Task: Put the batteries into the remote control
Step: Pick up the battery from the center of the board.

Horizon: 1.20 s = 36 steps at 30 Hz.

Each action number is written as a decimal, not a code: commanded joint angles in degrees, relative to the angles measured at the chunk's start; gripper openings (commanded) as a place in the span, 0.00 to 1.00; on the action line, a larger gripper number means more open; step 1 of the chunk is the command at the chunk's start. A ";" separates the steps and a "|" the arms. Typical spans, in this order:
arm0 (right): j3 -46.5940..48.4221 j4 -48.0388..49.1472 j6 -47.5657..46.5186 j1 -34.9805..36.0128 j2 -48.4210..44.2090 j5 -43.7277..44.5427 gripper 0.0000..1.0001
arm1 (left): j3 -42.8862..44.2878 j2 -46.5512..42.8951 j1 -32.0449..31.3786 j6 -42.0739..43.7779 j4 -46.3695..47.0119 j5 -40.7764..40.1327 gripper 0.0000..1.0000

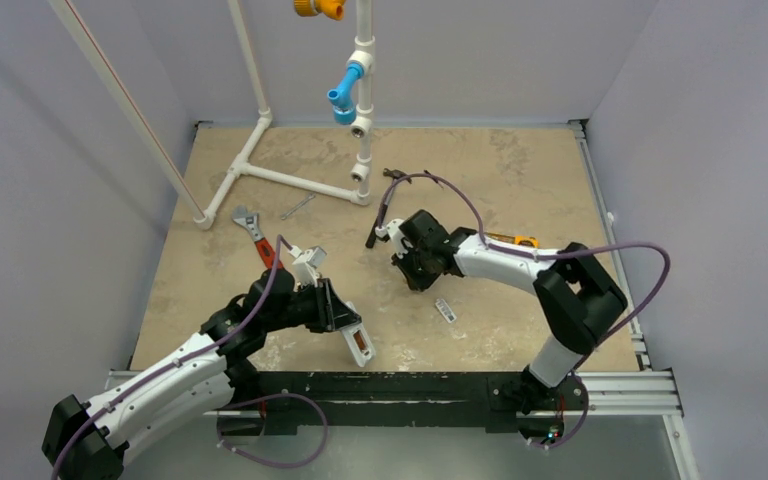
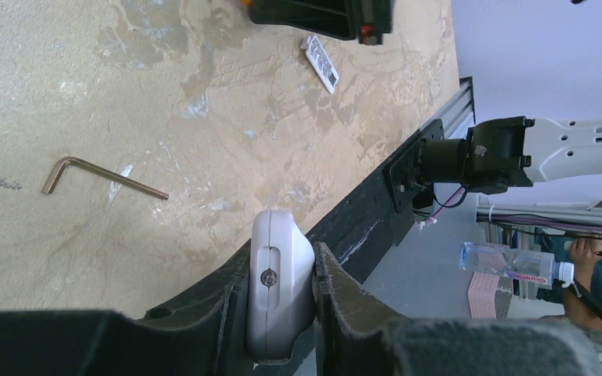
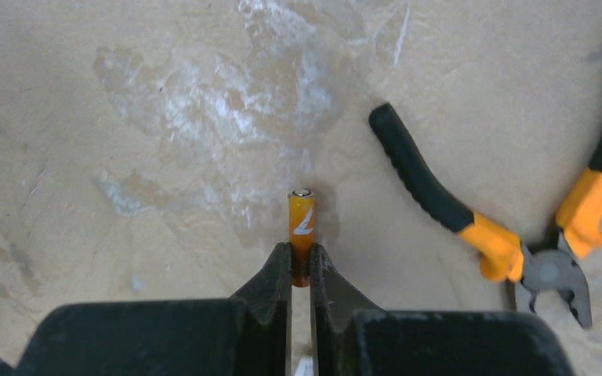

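Observation:
My left gripper (image 2: 282,258) is shut on the white remote control (image 2: 278,286), gripping it by its sides near one end, where a small screw shows. In the top view the remote (image 1: 352,329) sticks out of the left gripper (image 1: 345,318) just above the table's near edge, and an orange strip (image 1: 361,346) shows in its recess. My right gripper (image 3: 300,252) is shut on the lower end of one orange battery (image 3: 302,219), held just above the table. In the top view the right gripper (image 1: 412,272) is mid-table and hides the battery.
Orange-handled pliers (image 3: 509,243) lie right of the battery. A small white ridged piece (image 1: 445,310) lies between the arms. A hex key (image 2: 102,176), a red-handled wrench (image 1: 253,236) and a white pipe frame (image 1: 290,180) lie further off. The black rail (image 1: 410,385) edges the table.

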 commanded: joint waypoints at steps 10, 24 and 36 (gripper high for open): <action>-20.08 21.01 8.00 12.11 -45.07 1.55 0.00 | 2.50 -9.12 -0.26 1.73 11.66 0.53 0.00; -28.77 31.82 -16.36 17.79 -75.92 -35.70 0.00 | 4.97 -13.38 -0.20 5.33 16.20 4.21 0.00; -23.16 26.69 -22.05 17.80 -72.18 -42.07 0.00 | 3.16 -15.77 -0.19 6.12 22.74 8.73 0.00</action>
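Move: The remote control, held in the left fingers with its open battery bay, lies about 14 cm back, 11 cm left and 8 cm above the right hand, which already holds the battery just over the board. The white cover lies some 5 cm back and 6 cm right of the right hand, the pliers about 7 cm ahead and 4 cm right. From the left hand the battery is roughly 12 cm ahead, 13 cm right, 10 cm lower. The battery, still pinched in the right fingertips, goes quickly up about 30 cm, first nearly straight up and then also back some 25 cm. On the way the right wrist swings from pointing down to pointing left. The left hand keeps its hold and raises the remote about 14 cm, levelling its downward-pointing fingers. ##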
